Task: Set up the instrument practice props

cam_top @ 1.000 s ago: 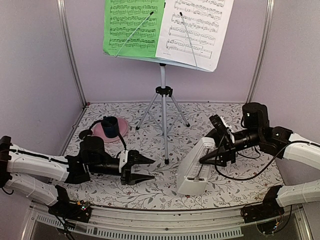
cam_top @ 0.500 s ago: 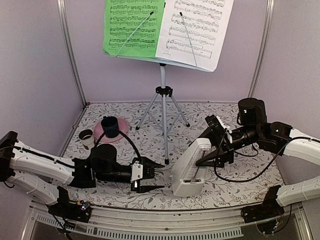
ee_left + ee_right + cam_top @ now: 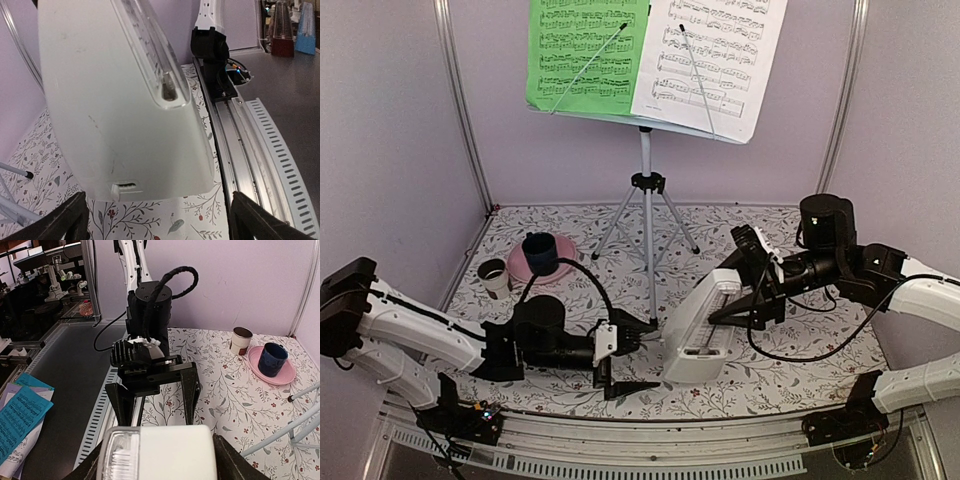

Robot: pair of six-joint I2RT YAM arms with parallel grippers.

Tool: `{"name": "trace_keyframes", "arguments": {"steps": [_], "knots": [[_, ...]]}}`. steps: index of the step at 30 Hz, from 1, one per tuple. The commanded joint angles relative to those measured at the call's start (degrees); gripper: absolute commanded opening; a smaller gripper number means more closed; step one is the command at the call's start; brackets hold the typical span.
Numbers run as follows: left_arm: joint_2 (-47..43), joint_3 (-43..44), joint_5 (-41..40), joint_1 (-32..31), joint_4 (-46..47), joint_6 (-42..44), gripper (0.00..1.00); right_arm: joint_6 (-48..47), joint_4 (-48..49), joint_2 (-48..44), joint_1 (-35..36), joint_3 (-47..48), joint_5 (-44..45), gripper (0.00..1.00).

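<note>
The pale grey music stand (image 3: 646, 235) rises at the back centre on its tripod. A green sheet (image 3: 585, 55) and a white sheet (image 3: 710, 60) rest on its desk. The white pyramid metronome (image 3: 702, 325) leans right on the floral table. My right gripper (image 3: 748, 293) is shut on its narrow top, and in the right wrist view the metronome (image 3: 167, 452) fills the space between the fingers (image 3: 227, 460). My left gripper (image 3: 656, 356) is open just left of the metronome base. In the left wrist view the metronome (image 3: 125, 100) looms ahead of the wide fingers (image 3: 65, 220), with nothing between them.
A dark blue cup (image 3: 540, 252) sits on a pink plate (image 3: 516, 264) at the back left, beside a small white cup (image 3: 494, 277). Tripod legs (image 3: 672, 215) spread over the middle. A metal rail (image 3: 650, 432) runs along the near edge. Purple walls close in both sides.
My left gripper has moved right up to the metronome base and its jaws have spread wide. The right gripper has shifted the tilted metronome slightly left.
</note>
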Motion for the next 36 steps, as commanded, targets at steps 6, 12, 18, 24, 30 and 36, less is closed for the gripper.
{"name": "trace_keyframes", "arguments": {"steps": [6, 12, 18, 24, 30, 36], "knots": [[3.83, 0.97, -2.72, -0.79, 4.99, -6.69, 0.99, 0.5, 6.79, -3.01, 0.71, 2.31, -0.49, 0.01], [4.63, 1.92, -3.45, -0.81, 5.82, -8.34, 0.95, 0.25, 6.84, -2.88, 0.81, 2.13, 0.05, 0.01], [6.27, 2.36, -3.86, -1.61, 7.27, -9.22, 0.97, 0.84, 7.48, -2.72, 0.83, 1.82, 1.21, 0.0], [7.17, 3.14, -5.01, -2.06, 8.12, -9.74, 0.93, 1.49, 8.1, -2.96, 0.89, 1.21, 1.72, 0.0], [6.51, 2.46, -6.82, -2.34, 8.43, -9.77, 0.86, 1.35, 8.0, -2.74, 0.9, 1.09, 2.08, 0.0], [6.26, 2.18, -8.38, -2.51, 8.24, -9.01, 0.76, 1.33, 7.99, -2.91, 0.9, 0.77, 2.93, 0.0]]}}
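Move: The metronome hangs from the right gripper, wide base down and leaning towards the left gripper; its middle is about 10 cm to the left gripper's right, 1 cm farther out and 5 cm higher. From the right hand that middle lies some 3 cm left, 1 cm back and 7 cm below. The music stand's near foot is on the cloth, roughly 18 cm ahead of the left gripper, 2 cm to its right and 16 cm below. Ease the left gripper about 2 cm right and nearly as far forward to straddle the metronome's lower end, dipping a little before coming partly back up. Swing the wrist slightly counter-clockwise, rolling it by under 10 degrees, and start narrowing the wide-open fingers late on. Keep the right gripper's hold on the metronome, almost still. ##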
